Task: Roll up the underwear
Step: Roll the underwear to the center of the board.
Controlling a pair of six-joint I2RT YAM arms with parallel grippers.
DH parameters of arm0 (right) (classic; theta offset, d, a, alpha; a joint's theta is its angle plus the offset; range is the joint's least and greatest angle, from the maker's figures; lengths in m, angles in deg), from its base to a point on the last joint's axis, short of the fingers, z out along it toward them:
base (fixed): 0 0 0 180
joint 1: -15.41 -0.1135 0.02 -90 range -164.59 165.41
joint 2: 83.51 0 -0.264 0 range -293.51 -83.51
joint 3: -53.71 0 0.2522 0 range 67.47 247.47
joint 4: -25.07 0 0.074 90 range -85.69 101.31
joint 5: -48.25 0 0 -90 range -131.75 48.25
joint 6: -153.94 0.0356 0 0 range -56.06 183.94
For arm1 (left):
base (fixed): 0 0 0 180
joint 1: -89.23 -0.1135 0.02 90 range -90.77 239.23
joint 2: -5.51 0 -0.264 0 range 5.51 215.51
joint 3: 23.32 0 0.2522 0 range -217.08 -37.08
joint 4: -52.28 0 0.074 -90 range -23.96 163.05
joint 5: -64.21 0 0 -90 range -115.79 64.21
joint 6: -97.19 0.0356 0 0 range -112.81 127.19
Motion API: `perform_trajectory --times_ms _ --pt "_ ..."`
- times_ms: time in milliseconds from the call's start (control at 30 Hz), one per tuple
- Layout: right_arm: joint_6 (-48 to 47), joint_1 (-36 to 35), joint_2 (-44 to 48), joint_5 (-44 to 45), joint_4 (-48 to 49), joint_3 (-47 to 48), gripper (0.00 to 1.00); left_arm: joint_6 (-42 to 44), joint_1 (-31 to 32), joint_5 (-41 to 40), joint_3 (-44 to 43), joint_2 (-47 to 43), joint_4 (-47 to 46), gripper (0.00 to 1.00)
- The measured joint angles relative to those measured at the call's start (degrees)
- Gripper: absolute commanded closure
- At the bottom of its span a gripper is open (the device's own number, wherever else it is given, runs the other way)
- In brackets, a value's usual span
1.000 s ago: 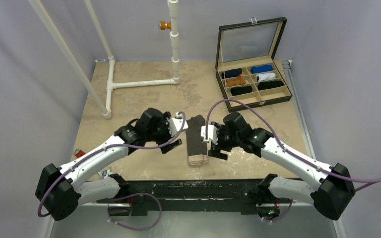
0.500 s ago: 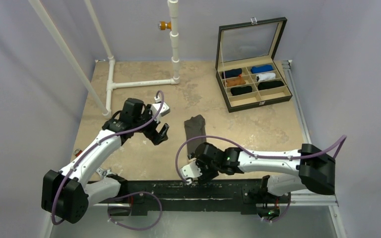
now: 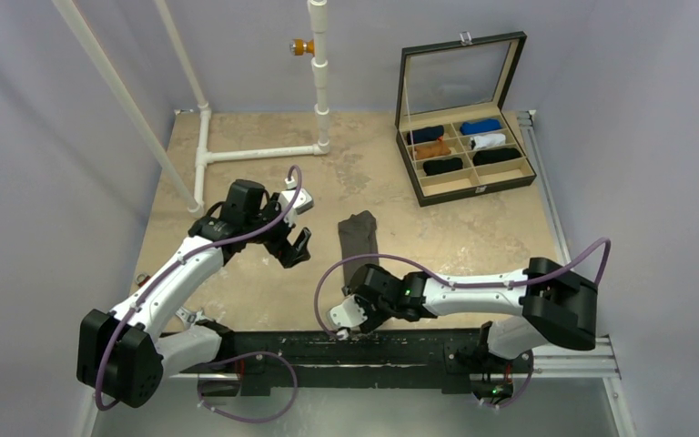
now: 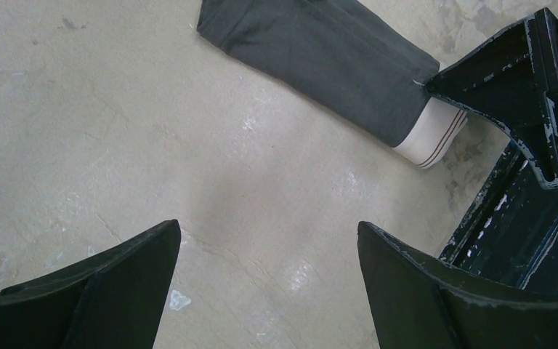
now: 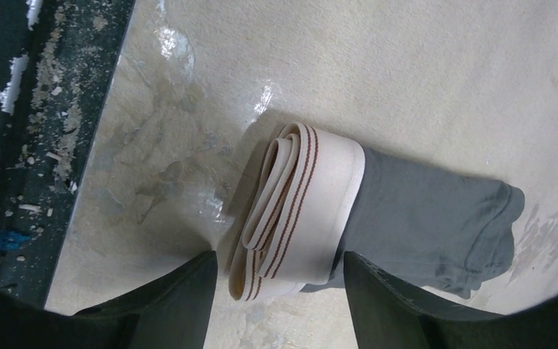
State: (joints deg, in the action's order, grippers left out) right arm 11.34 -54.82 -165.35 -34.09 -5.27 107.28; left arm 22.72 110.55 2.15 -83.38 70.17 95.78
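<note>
The underwear [image 3: 359, 238] lies as a long, narrow folded grey strip on the table, its pale waistband toward the near edge. In the right wrist view the waistband [image 5: 298, 203] shows as folded layers with red-brown stripes, and the grey fabric [image 5: 429, 211] runs away from it. My right gripper [image 5: 280, 258] [image 3: 364, 289] hangs low over that end. Its jaws stand on either side of the waistband, close to its edges. My left gripper [image 3: 296, 248] [image 4: 269, 229] stands wide open over bare table, left of the underwear [image 4: 320, 51].
An open compartment box [image 3: 467, 150] with several rolled garments stands at the back right. A white pipe frame [image 3: 259, 152] lies at the back left. The black rail [image 3: 328, 346] runs along the near edge, just on the near side of my right gripper.
My right arm swung from the strip's right side to its near end, and its jaws have narrowed around the waistband. My left gripper moved slightly to the left, farther from the garment.
</note>
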Motion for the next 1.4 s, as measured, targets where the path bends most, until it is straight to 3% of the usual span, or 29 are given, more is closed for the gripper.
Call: perform_trajectory --times_ms 433,767,1133,1400 --pt "-0.11 0.0 -2.21 1.86 4.11 -0.96 0.64 0.0 0.0 0.22 0.0 0.15 0.0 0.1" --pt "0.83 0.0 -2.19 1.68 4.85 -1.64 0.97 0.04 0.0 0.26 0.0 0.17 0.0 0.1" --pt "5.2 2.21 -0.15 -7.15 -1.44 0.81 1.0 0.55 0.0 1.09 0.0 0.15 1.33 0.1" --pt "6.69 15.56 -3.1 -25.03 -11.8 11.32 1.0 0.94 0.0 2.75 0.0 -0.72 2.58 0.1"
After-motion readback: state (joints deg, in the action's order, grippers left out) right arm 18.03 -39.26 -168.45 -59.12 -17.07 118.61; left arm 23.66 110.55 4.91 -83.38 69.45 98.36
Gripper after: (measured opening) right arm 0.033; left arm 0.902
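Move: The cream waistband fold I am about to pinch has its middle about 3 cm to the left of my right hand and 1 cm below it, neither ahead nor back, with my fingers already either side of its right end. The grey cloth runs on ahead, its middle about 9 cm forward and 2 cm left. The table's front edge is roughly 7 cm back. From my left hand the waistband fold lies some 8 cm back, 12 cm right and 11 cm down. I sink my right hand about 1 cm while the fingers close fully, pinching the right end of the waistband fold between one finger behind it and one on the grey side. Keeping that pinch, I draw it back nearly 2 cm, then lift about 3 cm and swing forward over the cloth, tipping the fingertips back towards my base by some 25 degrees. ##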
